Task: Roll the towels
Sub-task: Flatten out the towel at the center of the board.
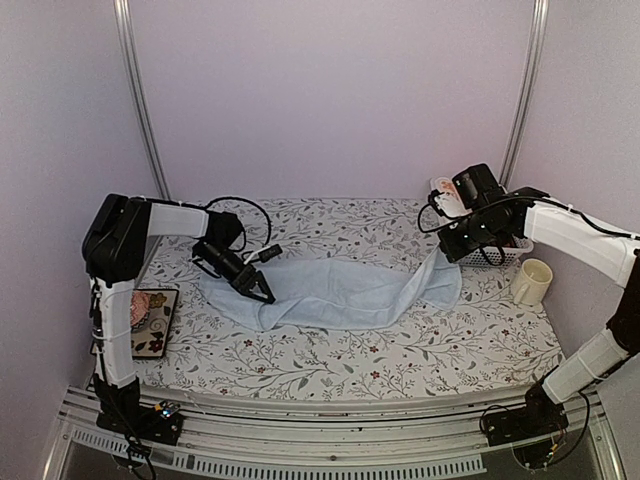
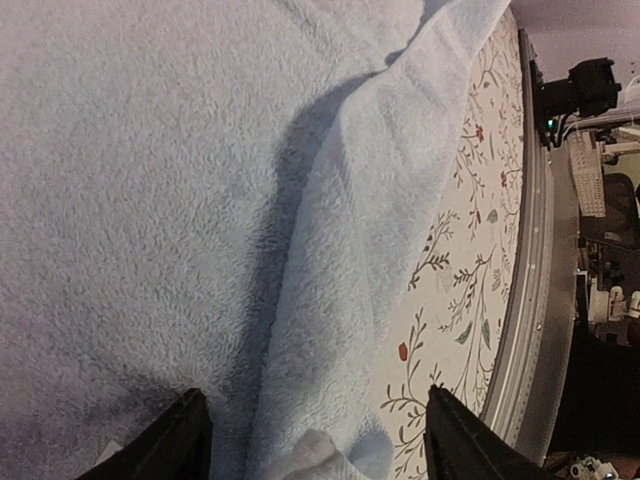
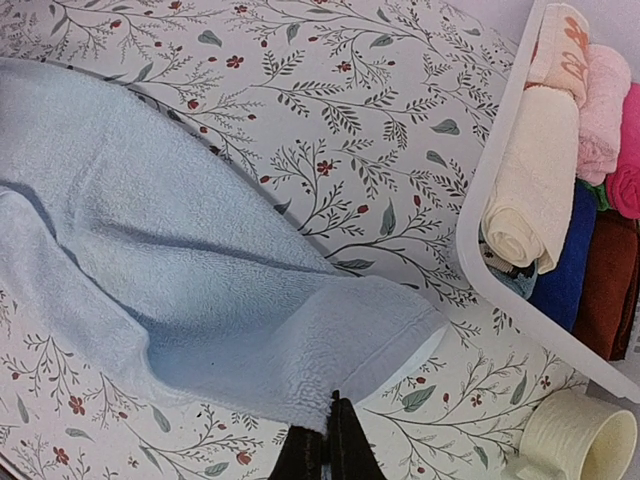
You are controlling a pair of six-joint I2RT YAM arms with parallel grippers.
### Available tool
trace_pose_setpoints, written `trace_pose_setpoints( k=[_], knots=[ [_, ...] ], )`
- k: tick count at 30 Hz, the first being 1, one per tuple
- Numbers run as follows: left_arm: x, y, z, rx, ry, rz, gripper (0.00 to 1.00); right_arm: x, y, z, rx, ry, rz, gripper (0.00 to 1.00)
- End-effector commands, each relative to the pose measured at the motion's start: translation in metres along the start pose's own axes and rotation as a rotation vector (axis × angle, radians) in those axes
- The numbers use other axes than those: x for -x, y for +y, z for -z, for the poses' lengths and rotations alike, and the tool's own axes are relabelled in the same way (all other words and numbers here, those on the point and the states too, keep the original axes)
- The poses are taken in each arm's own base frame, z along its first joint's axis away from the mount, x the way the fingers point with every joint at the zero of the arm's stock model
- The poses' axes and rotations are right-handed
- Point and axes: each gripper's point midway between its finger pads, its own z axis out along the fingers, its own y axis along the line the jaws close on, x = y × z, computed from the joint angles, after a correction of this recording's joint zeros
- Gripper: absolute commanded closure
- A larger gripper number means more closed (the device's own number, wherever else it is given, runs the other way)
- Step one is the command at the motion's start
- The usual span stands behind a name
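Observation:
The light blue towel [image 1: 340,290] lies stretched across the flowered table, with folds along its length. My left gripper [image 1: 262,292] is low over its left end. In the left wrist view that gripper [image 2: 315,440] is open, its fingers [image 2: 185,440] straddling a folded edge of the towel [image 2: 330,260]. My right gripper [image 1: 447,250] holds the towel's right end raised off the table. The right wrist view shows that gripper [image 3: 333,435] shut on the towel's hemmed edge [image 3: 330,350]. A cream towel [image 3: 525,190] lies rolled in the white basket [image 3: 480,270].
The basket [image 1: 500,258] at the back right also holds pink, dark blue and maroon cloths. A cream ribbed cup [image 1: 531,282] stands just in front of it. A patterned flat item [image 1: 150,320] lies at the table's left edge. Metal rails run along the near edge.

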Motion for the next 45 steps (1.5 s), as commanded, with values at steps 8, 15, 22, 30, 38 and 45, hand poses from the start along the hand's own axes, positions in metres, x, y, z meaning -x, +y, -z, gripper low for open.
trace_pose_setpoints(
  k=[8, 15, 22, 30, 38, 45],
  knots=[
    [-0.002, -0.008, 0.007, 0.026, -0.006, -0.022, 0.41, 0.001, 0.009, 0.006, 0.025, -0.011, -0.002, 0.98],
    [0.000, -0.007, 0.013, 0.048, -0.012, -0.022, 0.61, 0.005, 0.012, 0.009, 0.031, -0.022, -0.006, 0.98],
    [0.002, -0.005, 0.021, 0.083, -0.024, -0.029, 0.82, 0.005, 0.013, 0.009, 0.036, -0.021, -0.008, 0.98],
    [0.009, -0.003, 0.034, 0.139, -0.045, -0.044, 1.00, 0.011, 0.011, 0.008, 0.026, -0.024, 0.001, 0.97],
    [0.064, 0.017, 0.109, 0.412, -0.229, -0.044, 1.00, 0.053, -0.011, 0.021, -0.029, -0.119, -0.019, 0.98],
    [0.135, -0.002, 0.204, 0.594, -0.519, -0.093, 1.00, 0.095, -0.060, 0.032, -0.094, -0.206, -0.082, 0.98]
  ],
)
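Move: The towel's near left fold lies right between the left hand's open fingers, about 1 cm back and 1 cm below. The patterned tray is roughly 25 cm to that hand's left and 6 cm back, and the towel's raised far corner, in the other grip, some 34 cm right, 3 cm ahead and 14 cm higher. From the right hand the fold is about 34 cm left, 3 cm back and 15 cm below, the basket 12 cm right and 12 cm ahead, the mug 18 cm right and level, both some 10 cm lower. The left hand dips barely a centimetre onto the fold, closes from about three-quarters open until it pinches the cloth, easing up and slightly left, then sweeps up and forward about 10 cm each way and some 5 cm left, away from the near edge, with the wrist turning some 30 degrees, partly counter-clockwise. The right hand keeps its pinch on the other corner, almost still until the left hand sets off, then goes up and forward about 5 cm towards the basket. ##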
